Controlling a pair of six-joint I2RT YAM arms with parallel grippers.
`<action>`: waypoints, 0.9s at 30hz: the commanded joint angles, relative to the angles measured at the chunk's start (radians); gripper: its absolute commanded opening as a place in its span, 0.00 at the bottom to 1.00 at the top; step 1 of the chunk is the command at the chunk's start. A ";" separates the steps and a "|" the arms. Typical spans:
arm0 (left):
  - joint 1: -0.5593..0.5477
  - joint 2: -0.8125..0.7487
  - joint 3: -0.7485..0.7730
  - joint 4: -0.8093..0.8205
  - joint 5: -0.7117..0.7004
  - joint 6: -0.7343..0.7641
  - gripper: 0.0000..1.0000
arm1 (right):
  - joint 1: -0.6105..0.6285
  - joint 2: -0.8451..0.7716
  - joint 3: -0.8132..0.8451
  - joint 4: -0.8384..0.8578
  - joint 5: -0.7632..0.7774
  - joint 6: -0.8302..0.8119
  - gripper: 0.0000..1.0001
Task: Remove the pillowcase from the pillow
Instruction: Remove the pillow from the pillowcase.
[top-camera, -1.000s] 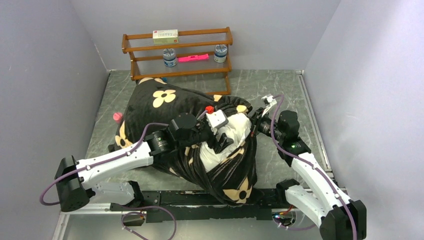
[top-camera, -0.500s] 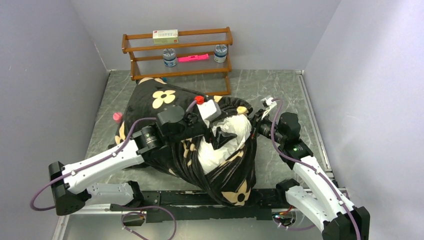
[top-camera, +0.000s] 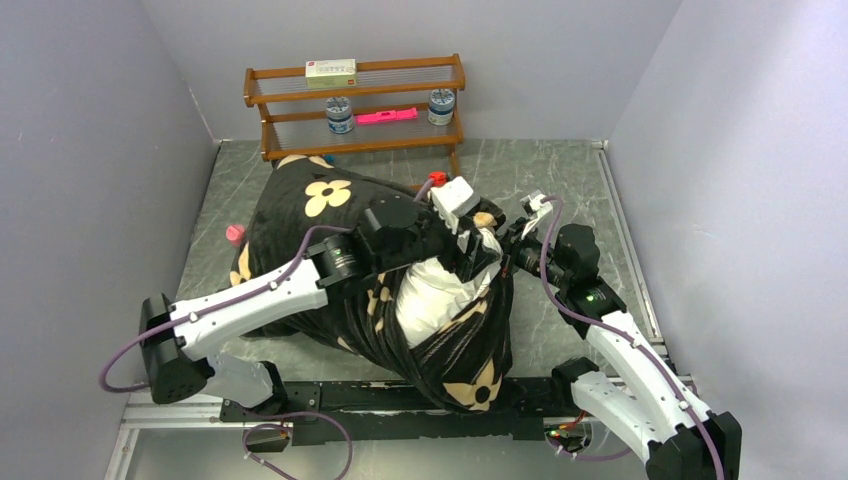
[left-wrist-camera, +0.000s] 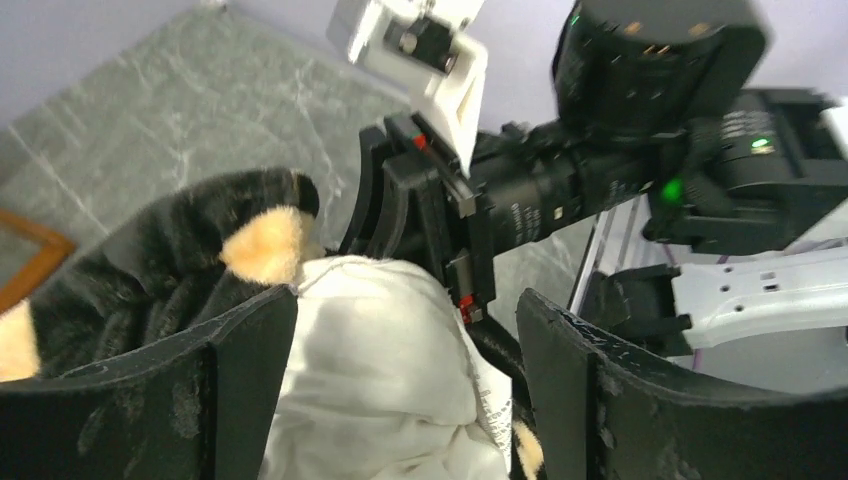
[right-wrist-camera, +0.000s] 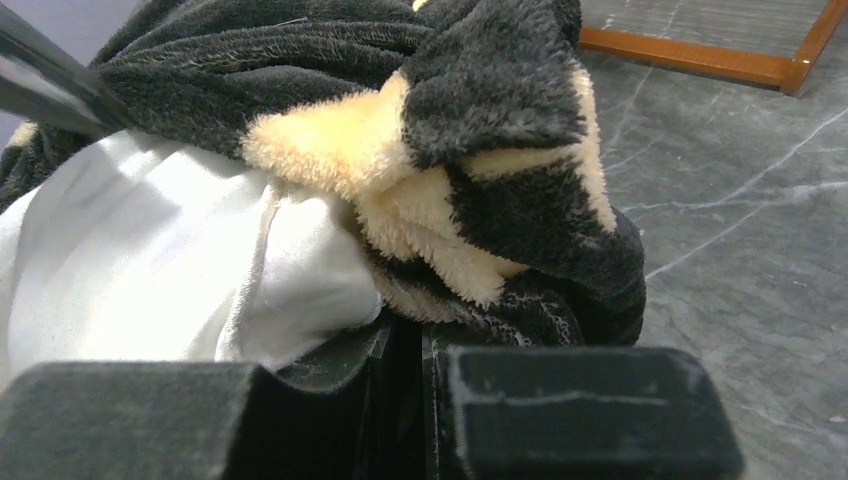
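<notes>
The black plush pillowcase (top-camera: 300, 215) with tan flowers lies in a heap across the table. Its opening faces right, and the white pillow (top-camera: 432, 297) bulges out there. My left gripper (top-camera: 480, 238) reaches over the heap to the far right corner. In the left wrist view its fingers (left-wrist-camera: 235, 385) stand wide apart, open, astride a white pillow (left-wrist-camera: 380, 370) corner, with the pillowcase (left-wrist-camera: 190, 270) edge beside it. My right gripper (top-camera: 505, 256) is shut on the pillowcase's rim; in the right wrist view black pillowcase (right-wrist-camera: 500, 120) fabric is pinched in the right gripper (right-wrist-camera: 420, 350), beside the pillow (right-wrist-camera: 140, 250).
A wooden shelf (top-camera: 355, 145) stands against the back wall with a box (top-camera: 331, 70), two jars (top-camera: 340, 115) and a pink item (top-camera: 386, 116). A small pink object (top-camera: 235, 234) lies left of the heap. Grey walls close in left and right.
My left arm has moved up a little and slightly back and to the right, near the exposed pillow's far corner beside the right gripper. The right gripper has held its grip.
</notes>
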 joint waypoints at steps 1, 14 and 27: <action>-0.031 0.038 0.104 -0.098 -0.085 -0.040 0.84 | 0.037 -0.006 0.058 0.044 -0.047 -0.015 0.15; -0.102 0.131 0.186 -0.261 -0.284 -0.018 0.83 | 0.056 0.003 0.063 0.051 -0.033 -0.009 0.14; -0.101 0.195 0.169 -0.282 -0.441 -0.028 0.81 | 0.075 0.004 0.085 0.027 -0.027 -0.022 0.15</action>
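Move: The white pillow corner bulging from the case lies about 4 cm right of the left gripper, 3 cm ahead and some 8 cm below. The right gripper's tips are about 6 cm right, 4 cm ahead and 9 cm below; the case's beige-patched fold is roughly 2 cm right, 8 cm ahead and 9 cm below. From the right gripper, the pillow corner is about 3 cm left, 1 cm back, at tip height. Lower the left gripper about 6 cm onto the exposed pillow corner beside the right gripper, easing a couple of centimetres forward late in the descent. Tip its fingers down some 15 degrees while turning them counter-clockwise, keeping them wide open so they come astride the white cloth. Hold the right gripper still, nearly shut on the edge of the case. ##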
